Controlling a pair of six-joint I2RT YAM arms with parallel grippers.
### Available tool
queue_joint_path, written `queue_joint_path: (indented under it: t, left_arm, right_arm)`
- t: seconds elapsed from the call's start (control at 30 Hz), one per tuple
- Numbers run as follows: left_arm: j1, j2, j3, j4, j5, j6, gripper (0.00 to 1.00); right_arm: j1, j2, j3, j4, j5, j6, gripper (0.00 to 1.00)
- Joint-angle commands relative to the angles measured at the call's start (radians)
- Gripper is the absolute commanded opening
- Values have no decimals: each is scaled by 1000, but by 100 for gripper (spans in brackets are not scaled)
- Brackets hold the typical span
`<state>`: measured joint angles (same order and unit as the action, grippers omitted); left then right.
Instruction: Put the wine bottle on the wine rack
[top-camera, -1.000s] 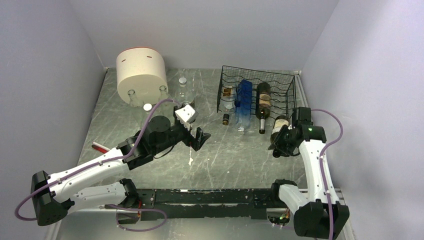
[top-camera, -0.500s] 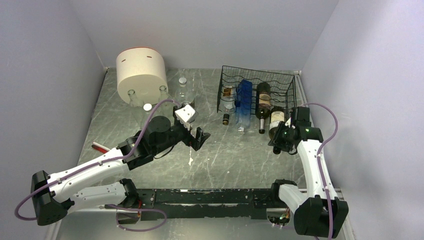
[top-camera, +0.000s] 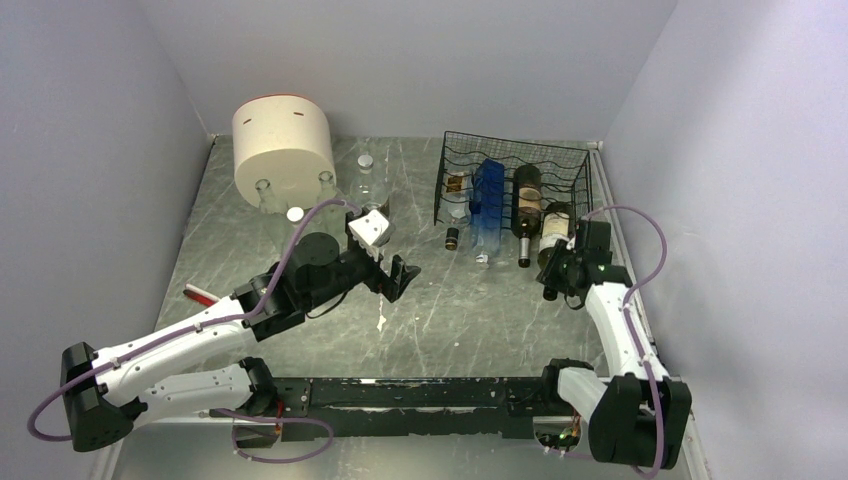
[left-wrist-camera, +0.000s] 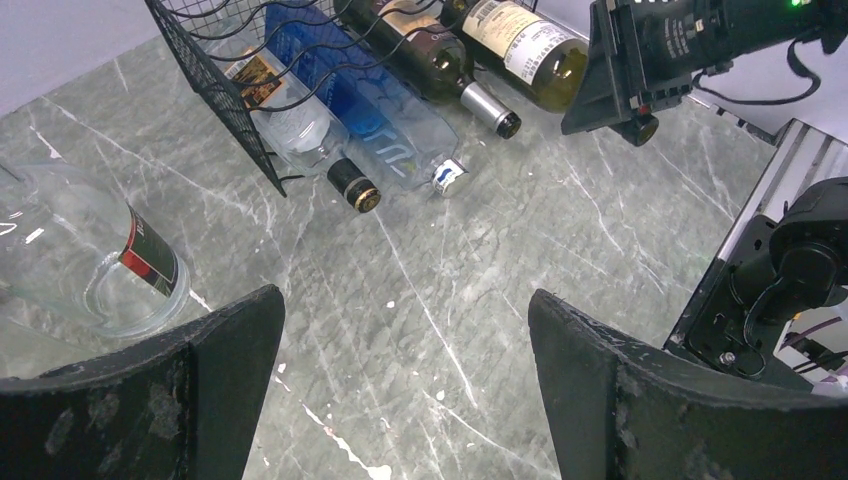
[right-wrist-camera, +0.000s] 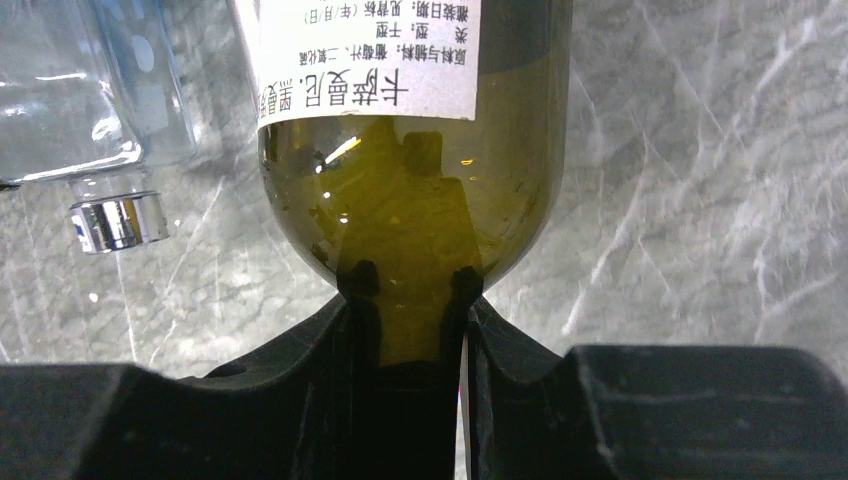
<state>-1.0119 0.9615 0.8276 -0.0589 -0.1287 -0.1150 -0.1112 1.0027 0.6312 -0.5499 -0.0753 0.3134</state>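
Note:
The black wire wine rack (top-camera: 580, 160) stands at the back right and shows in the left wrist view (left-wrist-camera: 215, 70). It holds a clear bottle, a blue bottle (top-camera: 488, 195) and a dark bottle (top-camera: 526, 200). My right gripper (top-camera: 562, 268) is shut on the neck of an olive-green wine bottle (top-camera: 556, 222) with a white label (right-wrist-camera: 370, 55). The bottle's body lies in the rack's rightmost slot, neck pointing out. My left gripper (top-camera: 398, 275) is open and empty over the table's middle, its fingers (left-wrist-camera: 640, 400) wide apart.
A cream cylindrical container (top-camera: 283, 145) stands at the back left with clear glass bottles (top-camera: 365, 180) beside it. One clear bottle stands near my left gripper (left-wrist-camera: 90, 260). A red object (top-camera: 198, 294) lies at the left. Walls enclose three sides.
My right gripper has moved the olive wine bottle lower and a little further into the rack, and its body now lies in the right slot. The left arm has stayed still.

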Motion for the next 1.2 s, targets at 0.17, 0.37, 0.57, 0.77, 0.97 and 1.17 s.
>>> queue_joint_path:
  t: [0.17,0.37,0.57,0.77,0.97,1.17]
  left_arm:
    - [-7,14,51,-5,8,13,95]
    - [-8,23,57,-5,20,11,95]
    - [-10,30,63,-12,27,9,95]
    - [-11,25,70,-20,16,10,95]
    - [-13,26,77,-29,14,11,96]
    - [-13,29,89,-46,10,11,95]
  right_arm:
    - [-4,43,-80,612,50,-107,0]
    - [-4,140,-59,754,81,-232,0]
    - [-4,288,28,739,130,-374,5]
    - [-4,347,68,726,178,-431,15]
    - [-5,391,83,740,205,-417,23]
    - [-4,420,92,770,196,-397,44]
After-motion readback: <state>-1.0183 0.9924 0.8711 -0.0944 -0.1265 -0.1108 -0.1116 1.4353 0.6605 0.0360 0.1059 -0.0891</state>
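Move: The right hand holds the held wine bottle by its neck, base forward; the free slot at the rack's right end has its middle about 19 cm ahead, 5 cm right and 3 cm below. The dark wine bottle in the rack lies 17 cm ahead and 3 cm left, the blue bottle roughly 16 cm ahead and 13 cm left. From the left hand that slot is some 25 cm ahead, 34 cm right and 22 cm lower. Still pinching the neck, the right hand slides the bottle base-first into the rack's free slot beside the dark wine bottle, about 10 cm forward, sinking some 3 cm early on and drifting 6 cm right. The hand rolls its left side down roughly 25 degrees on the way; right at the end the grip's effort drops off, with the pads still at the neck. ##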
